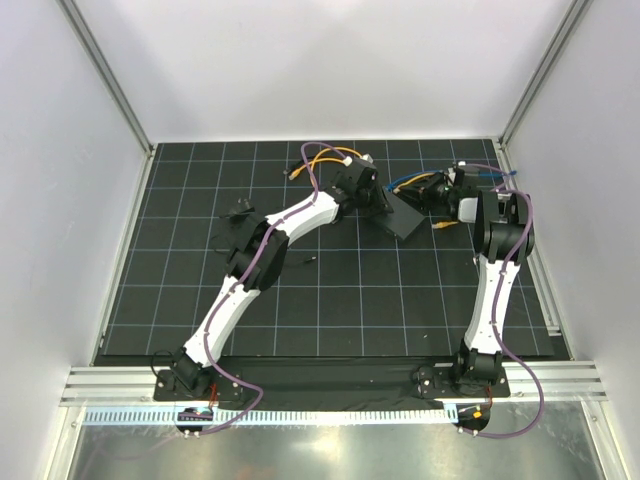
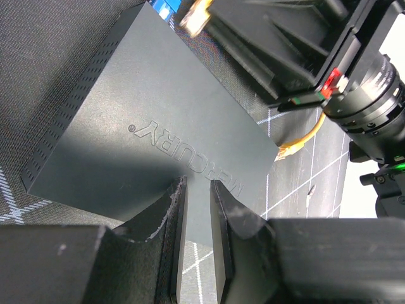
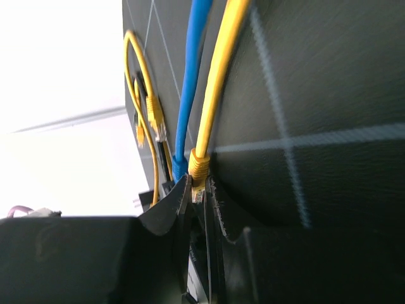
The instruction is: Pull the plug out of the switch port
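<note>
The switch, a flat matte-black box [image 2: 145,126], lies tilted on the black grid mat [image 1: 330,290] at the back right. Its near edge sits between the fingers of my left gripper [image 2: 197,183], which is shut on it. My right gripper [image 3: 198,183] is shut on the yellow plug [image 3: 199,170], next to a blue plug [image 3: 179,168]. From the left wrist, that yellow plug [image 2: 196,14] shows at the box's far edge. The switch port itself is hidden, so I cannot tell whether the plug is seated. From above, both grippers meet at the box [image 1: 405,215].
A loose yellow plug [image 2: 291,149] lies on the mat by the box's corner. Yellow cables [image 1: 322,160] and a blue cable [image 1: 402,183] trail behind the box. A small black lump with thin wire [image 1: 237,212] sits at the left. White walls close the back and sides.
</note>
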You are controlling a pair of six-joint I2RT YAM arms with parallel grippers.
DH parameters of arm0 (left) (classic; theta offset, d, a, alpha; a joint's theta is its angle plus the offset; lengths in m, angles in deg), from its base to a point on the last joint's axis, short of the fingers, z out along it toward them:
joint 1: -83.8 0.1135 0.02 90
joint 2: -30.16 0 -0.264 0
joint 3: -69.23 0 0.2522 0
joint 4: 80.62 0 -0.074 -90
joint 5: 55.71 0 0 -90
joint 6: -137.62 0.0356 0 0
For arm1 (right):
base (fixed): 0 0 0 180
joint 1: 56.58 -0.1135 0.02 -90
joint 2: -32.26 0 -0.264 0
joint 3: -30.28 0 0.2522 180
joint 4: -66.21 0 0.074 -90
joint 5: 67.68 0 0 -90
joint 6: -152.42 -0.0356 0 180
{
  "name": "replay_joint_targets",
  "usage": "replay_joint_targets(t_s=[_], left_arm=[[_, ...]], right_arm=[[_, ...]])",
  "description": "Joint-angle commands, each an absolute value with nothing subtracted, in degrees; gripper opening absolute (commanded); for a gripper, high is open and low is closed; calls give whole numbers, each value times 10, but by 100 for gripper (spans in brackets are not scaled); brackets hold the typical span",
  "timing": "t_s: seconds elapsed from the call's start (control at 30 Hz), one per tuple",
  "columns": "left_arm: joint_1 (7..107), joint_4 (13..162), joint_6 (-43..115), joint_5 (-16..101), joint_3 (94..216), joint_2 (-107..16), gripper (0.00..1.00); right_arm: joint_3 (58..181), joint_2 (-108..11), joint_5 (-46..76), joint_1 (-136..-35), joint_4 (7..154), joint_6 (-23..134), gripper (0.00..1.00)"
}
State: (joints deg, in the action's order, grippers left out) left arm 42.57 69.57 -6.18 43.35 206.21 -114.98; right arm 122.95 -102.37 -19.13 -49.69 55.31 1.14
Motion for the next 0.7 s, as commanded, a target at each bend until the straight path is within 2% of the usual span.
replay_joint_targets(t_s=[0.0, 0.2, 0.37, 0.67], left_arm=[[426, 650, -51, 426, 2072, -1166, 26], [426, 650, -52, 435, 2082, -1170, 25], [426, 649, -39, 438, 2083, -1154, 25], [411, 622, 15, 413, 2050, -1058, 28]], right_arm=[[1227, -1006, -120, -490, 579, 37, 1], [1218, -995, -151, -488, 573, 49, 1], [1153, -945, -176, -476, 490, 22, 1], [1094, -847, -202, -474, 422, 0, 1]])
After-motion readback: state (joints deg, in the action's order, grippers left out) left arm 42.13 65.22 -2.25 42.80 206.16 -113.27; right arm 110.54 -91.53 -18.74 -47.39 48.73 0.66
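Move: The right gripper already holds the yellow plug, free of its socket. The switch port it came from lies about 2 cm back and 3 cm left, roughly 1 cm lower; the blue plug, still in, sits 3 cm left and level with the gripper, and a loose yellow plug some 11 cm back and 11 cm right. From the left gripper, resting on the switch, the port is about 7 cm straight ahead, while the switch's middle is 1 cm ahead. Keep the right fingers shut on the yellow plug and carry it away from the switch port: first ease about 1 cm to the right, then draw back some 3.5 cm alongside the port side and lift, steeply at the end, to about 4 cm up. Leave the left fingers resting on the switch until late, then start easing that gripper back and left about 1 cm. ##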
